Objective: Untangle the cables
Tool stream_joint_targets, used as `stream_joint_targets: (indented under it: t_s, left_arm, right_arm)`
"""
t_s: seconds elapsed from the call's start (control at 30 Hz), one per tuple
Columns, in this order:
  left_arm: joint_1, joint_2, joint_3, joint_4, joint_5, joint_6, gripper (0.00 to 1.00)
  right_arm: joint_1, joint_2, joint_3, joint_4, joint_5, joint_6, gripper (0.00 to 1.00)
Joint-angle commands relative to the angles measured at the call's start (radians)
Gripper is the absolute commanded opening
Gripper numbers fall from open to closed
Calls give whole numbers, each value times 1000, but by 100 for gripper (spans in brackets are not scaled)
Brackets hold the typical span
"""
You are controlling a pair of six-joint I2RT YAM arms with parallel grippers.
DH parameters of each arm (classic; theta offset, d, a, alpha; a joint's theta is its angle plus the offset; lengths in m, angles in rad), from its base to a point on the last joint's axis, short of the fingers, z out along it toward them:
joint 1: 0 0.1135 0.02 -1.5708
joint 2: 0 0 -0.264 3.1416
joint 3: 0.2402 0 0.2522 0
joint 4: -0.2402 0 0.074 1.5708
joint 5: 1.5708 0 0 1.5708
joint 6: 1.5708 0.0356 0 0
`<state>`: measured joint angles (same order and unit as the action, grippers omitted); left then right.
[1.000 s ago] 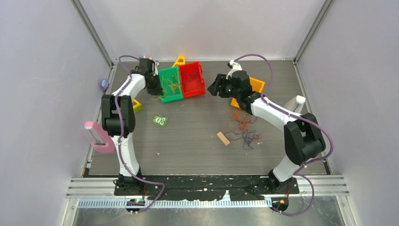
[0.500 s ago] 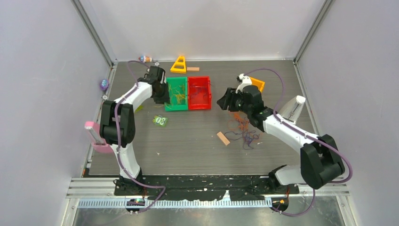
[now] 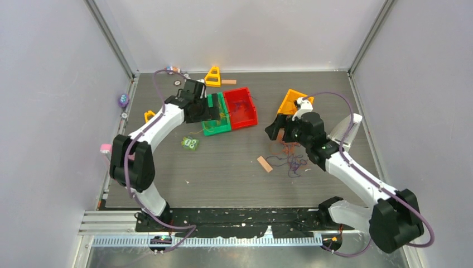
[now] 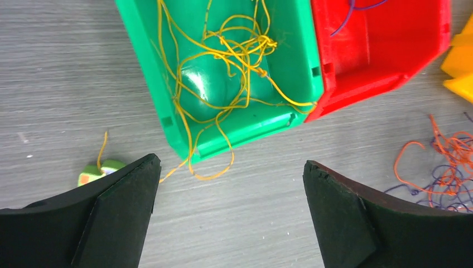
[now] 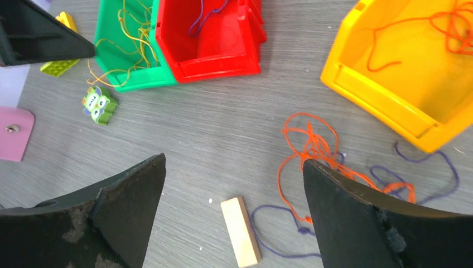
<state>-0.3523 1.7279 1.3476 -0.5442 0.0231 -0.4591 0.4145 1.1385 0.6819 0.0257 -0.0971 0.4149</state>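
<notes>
Yellow cables (image 4: 223, 67) lie heaped in the green bin (image 4: 150, 61), and a few loops spill over its front edge onto the table. A purple cable (image 5: 209, 14) lies in the red bin (image 5: 223, 61). An orange cable (image 5: 440, 25) lies in the yellow bin (image 5: 385, 106). A tangle of orange and purple cables (image 5: 318, 145) lies loose on the table (image 3: 290, 159). My left gripper (image 4: 231, 173) hangs open and empty over the left side of the green bin (image 3: 216, 109). My right gripper (image 5: 234, 167) is open and empty above the table, left of the tangle (image 3: 277, 133).
A small wooden block (image 5: 241, 230) lies on the table in front of and below my right fingers, beside the tangle. A green owl-faced block (image 5: 99, 105) sits near the green bin's front. There is a yellow triangular piece (image 3: 212, 76) at the back and a pink part (image 5: 14, 134) at the left.
Both grippers have opened wide. The left arm swung right, and the green and red bins shifted and tilted with it. The right arm drew back from the bins toward the loose tangle.
</notes>
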Motion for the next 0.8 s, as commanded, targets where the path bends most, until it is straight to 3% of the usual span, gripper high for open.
stream_joint_targets:
  t_s: [0.0,0.4,0.77]
  left_arm:
    - [6,-181,1,-38,-68,37,100]
    - [6,-657,-294,5,-81,72,100]
    - [-4,-962,-732,287,92,12,97]
  right_arm:
    - [-5,-118,-26,-127,103,-4,97]
    - [-9,-185,29,-443,376,5,95]
    - [-46,-131,2,-497,385,60,97]
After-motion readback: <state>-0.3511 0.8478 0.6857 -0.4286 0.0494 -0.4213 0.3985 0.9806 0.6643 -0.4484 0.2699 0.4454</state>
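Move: The orange-and-purple cable tangle lies about 9 cm to the right hand's right, 5 cm back and 14 below; from that hand the wood block is 8 cm back and 2 left, the orange-yellow bin 13 ahead and 9 right. From the left hand, the tangle is some 29 cm right and 12 back, the green bin's middle 5 ahead, straight on, the owl block 8 back and 10 left. Right hand swings 10 cm right, lowering towards the tangle; left arcs 14 cm back from the green bin. ##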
